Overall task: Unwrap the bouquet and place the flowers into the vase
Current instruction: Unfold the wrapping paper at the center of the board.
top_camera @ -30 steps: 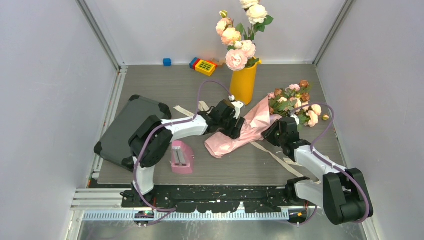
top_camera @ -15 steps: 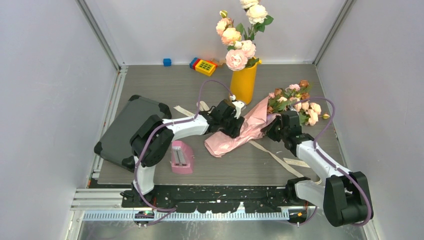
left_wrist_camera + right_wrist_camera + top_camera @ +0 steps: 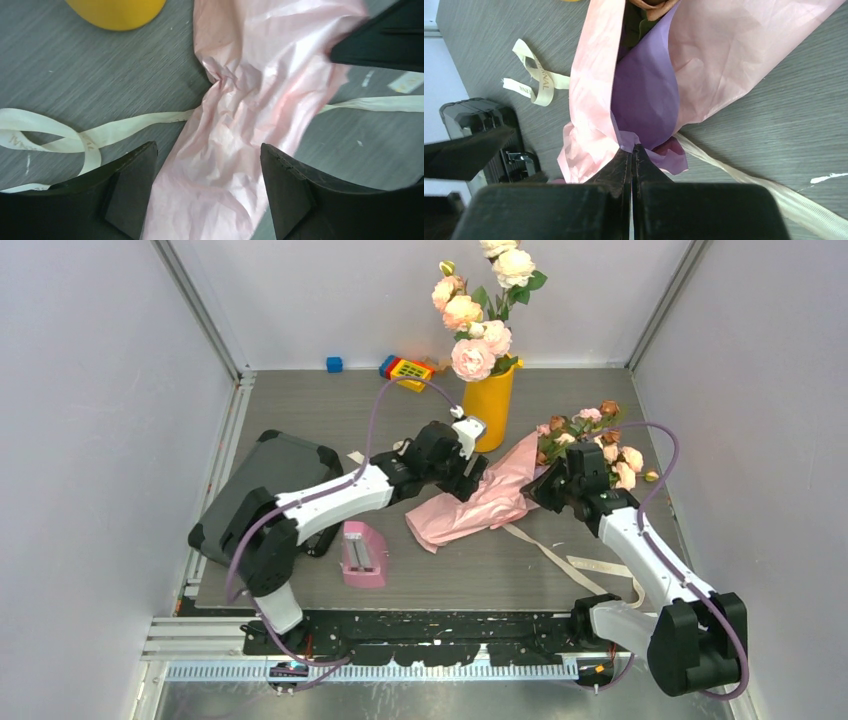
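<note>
The bouquet lies on the table, its crinkled pink paper spread toward the left. Its lilac lining shows in the right wrist view. The flowers, small pink and rusty roses, stick out at its right end. My left gripper hovers open over the pink paper, one finger on each side of it. My right gripper is shut, pinching the paper's edge where pink meets lilac. The yellow vase stands behind the bouquet and holds big pale roses. Its base shows just beyond my left gripper.
Loose beige ribbon lies left of the paper, and more ribbon trails toward the front right. A dark grey case and a pink box sit at the left. A coloured toy and a blue cube rest by the back wall.
My right gripper has shut on the paper's edge and moved up. My left gripper has shifted back toward the vase and opened wider. The paper has slid a little.
</note>
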Robot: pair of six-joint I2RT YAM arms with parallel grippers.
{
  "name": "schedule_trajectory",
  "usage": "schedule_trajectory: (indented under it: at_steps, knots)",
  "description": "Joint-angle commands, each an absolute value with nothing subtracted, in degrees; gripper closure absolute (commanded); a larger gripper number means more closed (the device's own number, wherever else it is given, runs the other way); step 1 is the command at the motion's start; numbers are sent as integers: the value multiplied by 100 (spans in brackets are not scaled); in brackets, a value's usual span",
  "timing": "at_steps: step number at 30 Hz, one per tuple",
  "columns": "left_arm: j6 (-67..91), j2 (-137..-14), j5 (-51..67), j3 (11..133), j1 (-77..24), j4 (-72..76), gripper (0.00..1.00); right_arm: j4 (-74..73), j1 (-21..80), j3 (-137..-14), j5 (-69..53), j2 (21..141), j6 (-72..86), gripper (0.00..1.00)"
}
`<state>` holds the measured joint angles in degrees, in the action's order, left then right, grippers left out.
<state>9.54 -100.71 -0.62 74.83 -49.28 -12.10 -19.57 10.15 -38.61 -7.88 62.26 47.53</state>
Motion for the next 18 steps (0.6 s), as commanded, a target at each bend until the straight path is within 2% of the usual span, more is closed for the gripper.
schedule_trajectory:
  at_steps: [1,5,12,14,16,17,18]
  knots:
    - [839,-9222,383,7113,-5001,-1074,23,-2388,1015,-4372,-674,6170,5138,100]
    - [983,-8861,676,6628,-5291,-818,23,-3089,1019,-4750,-326,6111,5340,100]
    - [987,-8570,669,6066,-5747,-334,22,-3482,1020,-5135,-105,6121,5539,99]
    - [1069,-8554,647,6036,-5744,-341,22,-3562,1020,-5152,-55,6110,5467,91]
    - [1125,-8516,647,5995,-5743,-335,22,-3661,1020,-5129,-22,6029,5371,73]
    - [1163,-8490,630,5959,-5747,-323,21,-3728,1020,-5081,175,5908,5349,68]
    - [1211,-8464,611,5918,-5748,-295,21,-3802,1020,-5045,237,5824,5316,58]
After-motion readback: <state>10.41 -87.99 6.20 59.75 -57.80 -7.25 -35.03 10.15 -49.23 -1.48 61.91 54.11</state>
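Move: The wrapping paper's near edge lies some 6 cm back of the open left hand, level sideways and about 11 cm below it; the yellow vase stands 15 cm ahead and 2 cm to its right, its middle near hand height. The right hand still pinches the lining corner at its fingertips. From the right hand, the bouquet lies about 13 cm ahead, 11 cm right and 7 cm down, and the vase 17 cm ahead and 9 cm left. The lining corner in the right fingers is drawn up about 3.5 cm, with a small turn clockwise, before those fingers open and let go of it. Meanwhile the left hand, staying open and empty, sweeps back roughly 10 cm over the paper towards its near edge, arching up about 4 cm and sinking back, turning clockwise by some 15 degrees. ##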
